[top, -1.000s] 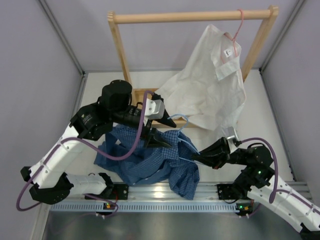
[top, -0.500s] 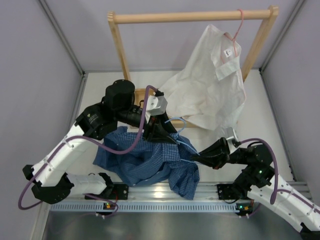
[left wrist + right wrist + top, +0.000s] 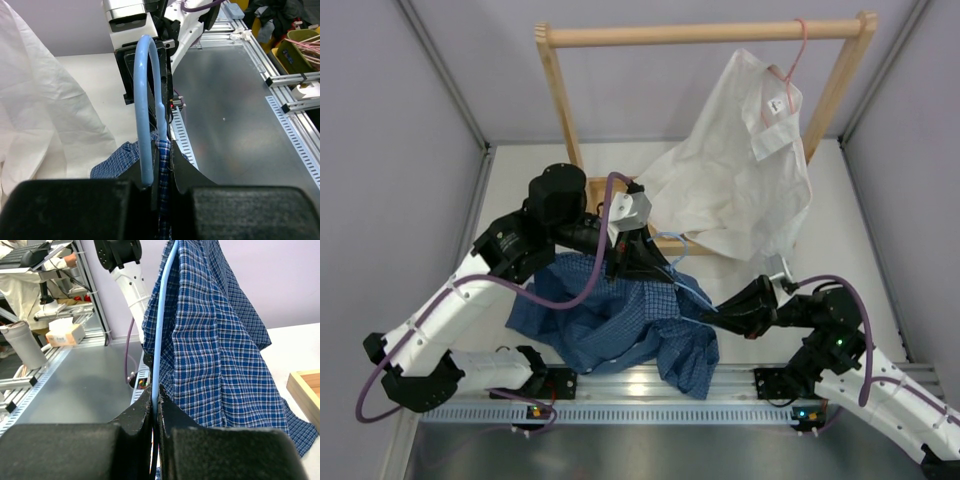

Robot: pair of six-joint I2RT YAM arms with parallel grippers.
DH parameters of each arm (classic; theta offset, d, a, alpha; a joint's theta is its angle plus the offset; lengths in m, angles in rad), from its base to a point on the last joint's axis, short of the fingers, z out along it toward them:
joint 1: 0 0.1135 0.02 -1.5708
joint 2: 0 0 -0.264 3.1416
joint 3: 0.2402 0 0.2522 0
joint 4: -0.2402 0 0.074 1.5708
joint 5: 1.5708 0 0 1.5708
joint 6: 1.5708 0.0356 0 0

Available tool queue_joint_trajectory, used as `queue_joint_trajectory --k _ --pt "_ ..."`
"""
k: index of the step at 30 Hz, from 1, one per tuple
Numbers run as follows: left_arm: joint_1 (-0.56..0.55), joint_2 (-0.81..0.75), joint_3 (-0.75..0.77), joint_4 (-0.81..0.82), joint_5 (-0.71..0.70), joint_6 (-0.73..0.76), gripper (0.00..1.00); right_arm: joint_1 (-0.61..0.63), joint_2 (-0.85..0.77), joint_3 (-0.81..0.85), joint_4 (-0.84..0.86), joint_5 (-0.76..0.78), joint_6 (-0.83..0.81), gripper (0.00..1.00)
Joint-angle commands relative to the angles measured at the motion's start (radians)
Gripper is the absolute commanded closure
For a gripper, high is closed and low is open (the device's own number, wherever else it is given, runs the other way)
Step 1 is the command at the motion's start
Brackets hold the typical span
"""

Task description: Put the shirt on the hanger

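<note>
The dark blue checked shirt lies bunched on the table in front of the arms, partly draped over the light-blue hanger. My left gripper is shut on a fold of the shirt right beside the hanger's hook, which arches up past my left finger. My right gripper is shut on the hanger's thin wire. In the right wrist view the shirt hangs down to the right of that wire. Cloth hides most of the hanger's frame.
A wooden clothes rack stands at the back. On it a large white shirt hangs from a pink hanger, reaching down close to my left gripper. An aluminium rail runs along the near edge.
My left gripper has gone from open to shut, closing on shirt fabric next to the hanger's hook, and shifted slightly to the right. The right gripper keeps its hold on the hanger.
</note>
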Motion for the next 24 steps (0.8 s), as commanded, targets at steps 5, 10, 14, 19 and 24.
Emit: queue_joint_trajectory --k 5,10,14,19,24 --pt "-0.006 -0.068 -0.051 0.139 0.042 -0.041 1.00 0.001 -0.006 0.061 0.079 0.026 -0.026 1.00" --pt "-0.006 -0.101 -0.075 0.168 0.019 -0.052 1.00 0.003 -0.017 0.067 0.035 0.055 -0.046 0.81" --pt "-0.006 -0.138 -0.088 0.168 -0.160 -0.054 1.00 0.003 -0.055 0.129 -0.263 0.216 -0.125 0.00" --pt "-0.006 -0.201 -0.111 0.168 -0.549 -0.124 1.00 0.003 -0.110 0.236 -0.627 0.707 -0.049 0.01" --pt "-0.006 -0.232 -0.150 0.168 -0.809 -0.212 1.00 0.001 -0.143 0.239 -0.671 0.718 0.147 0.02"
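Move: The left hand already grips the hanger's neck with the shirt collar. From it, the bare middle of the rack's rod is roughly 36 cm ahead, 4 cm left and 12 cm higher. The white garment hangs about 30 cm ahead and 17 cm right; the blue shirt's body sags 22 cm below, 3 cm ahead and 8 cm left. The right hand pinches the hanger's end; the neck lies some 3 cm ahead, 8 cm left and 10 cm above. Open the right gripper wide to let go of the hanger's end, and swing it forward about 7 cm and somewhat less to the right, turning clockwise some 35 degrees. Keep the left gripper shut on neck and collar; after a brief hold, carry them forward towards the rod and leftward, away from the right hand, turning counter-clockwise. ##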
